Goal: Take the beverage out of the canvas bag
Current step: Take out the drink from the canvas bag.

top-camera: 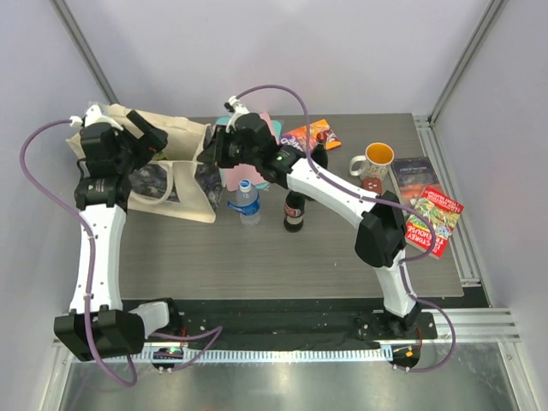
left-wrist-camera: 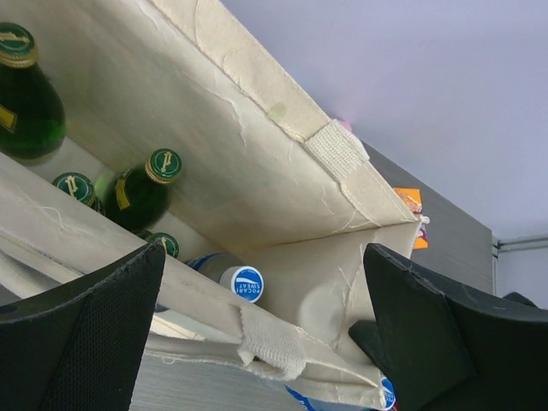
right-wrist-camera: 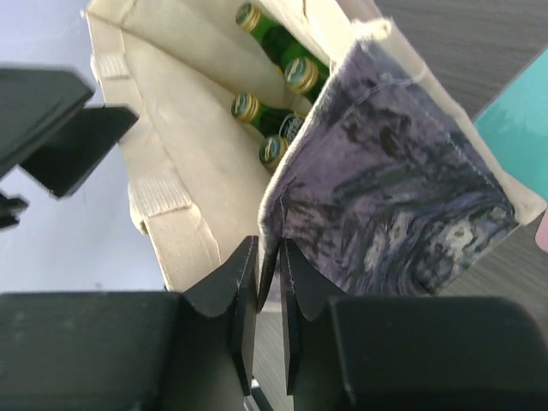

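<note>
The canvas bag (top-camera: 184, 137) stands upright at the back left of the table, its mouth held apart. My left gripper (left-wrist-camera: 257, 338) is open, its fingers straddling the bag's rim and strap without touching the beverages. Inside lie several green glass bottles (left-wrist-camera: 141, 193) and a bottle with a blue Pocari Sweat cap (left-wrist-camera: 247, 283). My right gripper (right-wrist-camera: 270, 282) is shut on the edge of the bag's dark printed side (right-wrist-camera: 394, 197). In the right wrist view the green bottles (right-wrist-camera: 274, 34) show deep in the bag.
A water bottle (top-camera: 247, 202) and a dark cola bottle (top-camera: 294, 210) stand on the table to the right of the bag. A dark bottle (top-camera: 318, 154), a yellow-lined mug (top-camera: 375, 161), a snack packet (top-camera: 304, 135) and books (top-camera: 432, 218) are to the right.
</note>
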Controlling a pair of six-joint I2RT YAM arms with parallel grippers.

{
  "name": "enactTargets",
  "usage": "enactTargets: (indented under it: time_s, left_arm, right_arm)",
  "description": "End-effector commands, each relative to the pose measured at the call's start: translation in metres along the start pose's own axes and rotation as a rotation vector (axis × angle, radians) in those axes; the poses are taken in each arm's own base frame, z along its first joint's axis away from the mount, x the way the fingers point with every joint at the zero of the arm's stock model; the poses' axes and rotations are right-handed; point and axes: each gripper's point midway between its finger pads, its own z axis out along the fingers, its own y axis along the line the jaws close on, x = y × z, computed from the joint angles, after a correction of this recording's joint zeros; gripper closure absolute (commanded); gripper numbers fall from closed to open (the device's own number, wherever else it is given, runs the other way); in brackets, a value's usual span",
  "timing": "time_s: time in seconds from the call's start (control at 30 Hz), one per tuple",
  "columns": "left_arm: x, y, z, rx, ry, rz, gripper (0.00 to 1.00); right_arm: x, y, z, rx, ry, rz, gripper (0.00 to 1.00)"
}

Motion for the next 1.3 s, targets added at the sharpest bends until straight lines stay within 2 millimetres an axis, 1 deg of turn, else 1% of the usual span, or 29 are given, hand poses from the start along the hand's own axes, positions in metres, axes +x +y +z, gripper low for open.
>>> enactTargets:
  time_s: [0.0,0.03,0.07,0.13,0.17,0.23,0.27,0.37,0.47,0.53,0.57,0.6,0.63,0.67,0.77,0.83,0.97,1.0,1.1,1.17,1.27]
  left_arm:
    - [-0.014,-0.015,0.007,0.052,-0.024,-0.013,0.03]
    - [-0.011,-0.013,0.009,0.041,-0.013,-0.01,0.03]
    - [-0.01,-0.011,0.01,0.033,-0.007,-0.002,0.03]
    - [-0.006,-0.007,0.012,0.017,0.01,0.005,0.03]
    - [-0.003,-0.005,0.013,0.011,0.019,0.008,0.03]
    - [-0.001,-0.001,0.013,-0.003,0.028,0.024,0.03]
    - [0.0,0.001,0.013,-0.011,0.032,0.028,0.03]
    - [0.003,0.005,0.01,-0.027,0.042,0.054,0.03]
    - [0.008,0.014,0.008,-0.054,0.051,0.081,0.03]
    - [0.012,0.021,0.006,-0.079,0.057,0.111,0.03]
    - [0.019,0.029,0.007,-0.1,0.074,0.123,0.03]
    - [0.023,0.036,0.006,-0.125,0.08,0.136,0.03]
    - [0.024,0.039,0.003,-0.129,0.083,0.161,0.03]
    - [0.032,0.043,0.003,-0.134,0.101,0.175,0.03]
    - [0.035,0.044,0.001,-0.108,0.093,0.232,0.04]
    - [0.033,0.041,0.002,-0.087,0.081,0.248,0.04]
    - [0.03,0.045,0.006,-0.12,0.08,0.234,0.04]
    - [0.029,0.05,0.007,-0.152,0.078,0.228,0.04]
    - [0.031,0.055,0.013,-0.18,0.088,0.201,0.04]
    - [0.031,0.054,0.017,-0.178,0.094,0.194,0.04]
    - [0.036,0.054,0.026,-0.164,0.124,0.201,0.04]
  right_arm:
    - [0.021,0.016,-0.016,-0.04,0.056,-0.079,0.8]
    - [0.025,0.016,-0.017,-0.043,0.063,-0.094,0.8]
    - [0.032,0.014,-0.017,-0.043,0.08,-0.101,0.8]
    - [0.046,0.02,-0.018,-0.054,0.102,-0.121,0.8]
    - [0.054,0.018,-0.017,-0.051,0.116,-0.144,0.8]
    - [0.064,0.023,-0.018,-0.055,0.121,-0.173,0.8]
    - [0.068,0.02,-0.017,-0.051,0.125,-0.186,0.8]
    - [0.082,0.022,-0.016,-0.051,0.143,-0.213,0.8]
    - [0.084,0.018,-0.015,-0.04,0.14,-0.232,0.8]
    - [0.082,0.015,-0.014,-0.031,0.128,-0.247,0.8]
    - [0.082,0.015,-0.014,-0.028,0.126,-0.253,0.8]
    - [0.081,0.014,-0.013,-0.027,0.121,-0.265,0.8]
    - [0.08,0.014,-0.014,-0.027,0.117,-0.27,0.79]
    - [0.079,0.014,-0.014,-0.025,0.114,-0.274,0.79]
    - [0.079,0.013,-0.013,-0.025,0.112,-0.282,0.79]
    - [0.082,0.012,-0.013,-0.029,0.121,-0.291,0.79]
    - [0.088,0.014,-0.012,-0.039,0.131,-0.343,0.78]
    - [0.089,0.015,-0.012,-0.042,0.134,-0.351,0.78]
    - [0.097,0.016,-0.011,-0.049,0.146,-0.385,0.78]
    - [0.104,0.018,-0.011,-0.057,0.159,-0.411,0.78]
    - [0.114,0.013,-0.009,-0.049,0.179,-0.434,0.78]
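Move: The blue-and-white-capped bottle leans inside the canvas bag, some 5 cm ahead of the open left hand, about 3 cm to its right and 15 cm below. The nearest green bottle stands beside it, about 5 cm ahead and 4 cm left of that hand, equally low. From the right hand, already pinching the bag's right side rim, the capped bottle is about 4 cm ahead, 9 cm left and 12 cm down; the water bottle outside is 3 cm back, 8 cm right and 20 cm down. The bag's right rim, still pinched in the right fingers, is drawn about 6 cm back towards the base and some 4 cm down with a little left, mostly early on, the wrist twisting as it goes. The left hand, fingers staying wide open, sinks about 7 cm towards the capped bottle, drifting slightly left while it tips further down and rolls its left side up. ##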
